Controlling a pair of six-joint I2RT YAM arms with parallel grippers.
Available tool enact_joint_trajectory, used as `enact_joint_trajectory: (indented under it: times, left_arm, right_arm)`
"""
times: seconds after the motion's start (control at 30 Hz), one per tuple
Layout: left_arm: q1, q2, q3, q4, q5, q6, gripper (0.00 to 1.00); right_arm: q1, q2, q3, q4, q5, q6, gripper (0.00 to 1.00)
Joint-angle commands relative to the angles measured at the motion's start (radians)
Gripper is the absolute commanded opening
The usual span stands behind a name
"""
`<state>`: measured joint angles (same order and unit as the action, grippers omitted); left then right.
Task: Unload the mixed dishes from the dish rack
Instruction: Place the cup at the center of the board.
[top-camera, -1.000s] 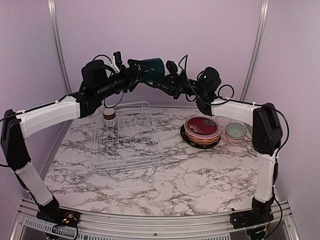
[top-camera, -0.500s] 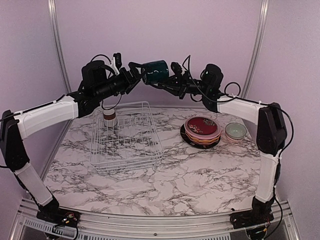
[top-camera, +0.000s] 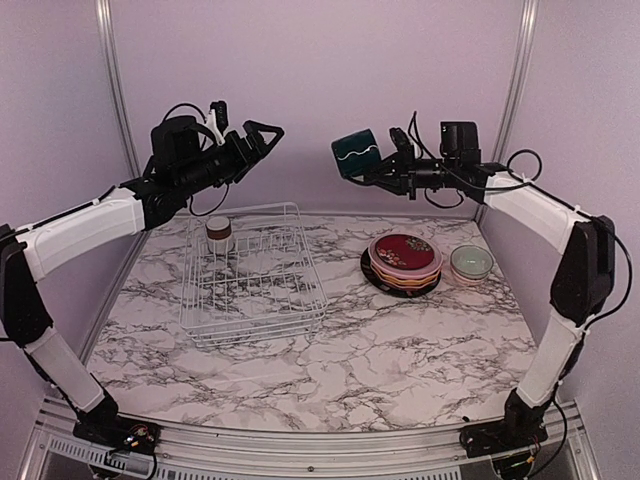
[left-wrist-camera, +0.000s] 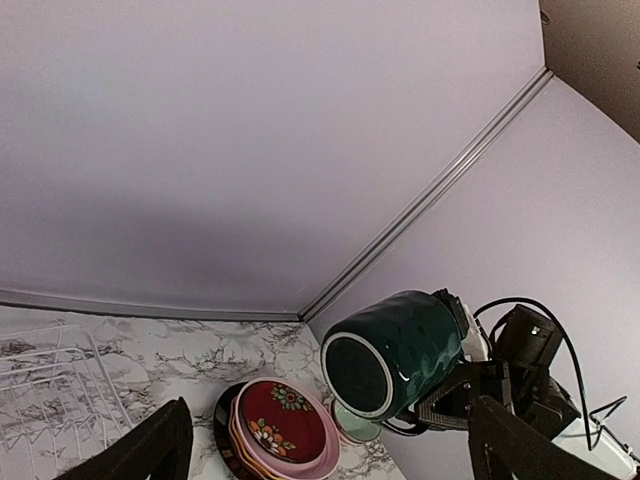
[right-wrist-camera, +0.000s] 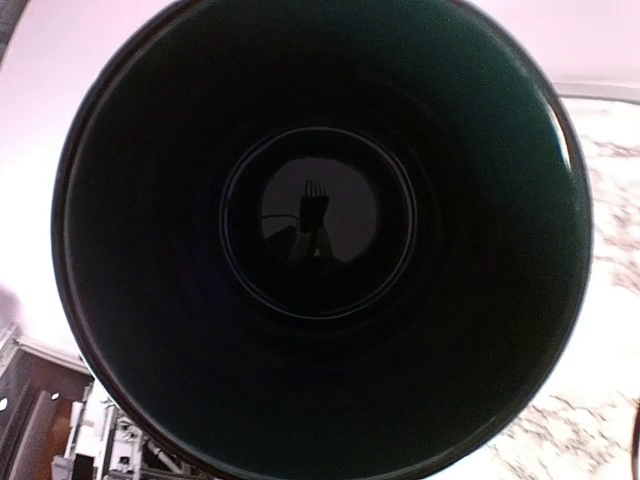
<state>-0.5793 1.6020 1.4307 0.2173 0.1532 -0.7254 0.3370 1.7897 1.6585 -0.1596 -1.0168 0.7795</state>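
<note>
High above the table my right gripper (top-camera: 390, 165) is shut on the dark green mug (top-camera: 355, 155), which lies on its side with its base toward the left arm. The mug's dark inside (right-wrist-camera: 320, 240) fills the right wrist view and hides the fingers. My left gripper (top-camera: 262, 131) is open and empty, a short way left of the mug (left-wrist-camera: 400, 350). The white wire dish rack (top-camera: 290, 310) sits at the table's left with a white-and-brown cup (top-camera: 219, 235) in its far corner.
A stack of plates with a floral red one on top (top-camera: 405, 252) sits at the right rear of the marble table, and shows again in the left wrist view (left-wrist-camera: 285, 425). A pale green bowl (top-camera: 471, 262) stands to its right. Purple walls close the back.
The two grippers have drawn apart. My left gripper pulled back left. My right gripper carried the mug to the right.
</note>
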Motion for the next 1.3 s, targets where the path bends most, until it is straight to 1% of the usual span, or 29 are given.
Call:
enact_joint_trajectory:
  times: [0.0, 0.1, 0.3, 0.37, 0.5, 0.6, 0.8, 1.03, 1.27]
  left_arm:
    - [0.014, -0.031, -0.015, -0.071, -0.027, 0.047, 0.99]
    - [0.019, -0.029, -0.015, -0.082, -0.03, 0.052, 0.99]
    - [0.025, -0.014, -0.007, -0.094, -0.032, 0.053, 0.99]
    - [0.025, -0.007, -0.001, -0.097, -0.032, 0.053, 0.99]
    - [0.027, 0.007, 0.012, -0.102, -0.034, 0.051, 0.99]
    - [0.027, 0.016, 0.013, -0.102, -0.037, 0.048, 0.99]
    - [0.028, 0.023, 0.008, -0.105, -0.053, 0.047, 0.99]
    - [0.03, 0.01, -0.007, -0.11, -0.077, 0.052, 0.99]
    - [0.033, 0.006, -0.018, -0.11, -0.085, 0.05, 0.99]
  right_arm:
    - [-0.008, -0.101, 0.051, -0.428, 0.193, -0.39, 0.0]
    - [-0.009, -0.175, -0.025, -0.528, 0.318, -0.469, 0.0]
    - [-0.008, -0.341, -0.232, -0.607, 0.512, -0.524, 0.0]
    - [-0.009, -0.388, -0.295, -0.636, 0.593, -0.52, 0.0]
    - [-0.009, -0.484, -0.417, -0.64, 0.734, -0.472, 0.0]
    - [-0.009, -0.528, -0.492, -0.637, 0.803, -0.433, 0.0]
    - [-0.031, -0.523, -0.602, -0.624, 0.896, -0.409, 0.0]
    - [-0.167, -0.553, -0.703, -0.579, 0.921, -0.445, 0.0]
    - [-0.195, -0.526, -0.745, -0.565, 1.094, -0.462, 0.0]
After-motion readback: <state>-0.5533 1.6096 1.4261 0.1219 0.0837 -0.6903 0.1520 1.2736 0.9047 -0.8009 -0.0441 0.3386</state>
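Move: Out in front of and to the left of the stacked bowls lies the bare bit of table the green cup is being taken to: from the right hand, which holds the cup, about 12 cm back, 27 cm to the right and 31 cm below. The bowls stand roughly 1 cm ahead and 31 cm right, the plate stack about 1 cm ahead and 10 cm right, both some 31 cm down. From the left hand that spot is about 13 cm back, 56 cm right, 36 cm below. Swinging the cup down and to the right, the right hand travels about 25 cm each way and draws back some 12 cm early on, passing from high beyond the plate stack towards the table before the bowls. Its wrist rolls over by about 70 degrees, so the fingers, first pointing left, end nearly straight down, still pinching the cup's wall. The empty, open left hand sinks slightly. ##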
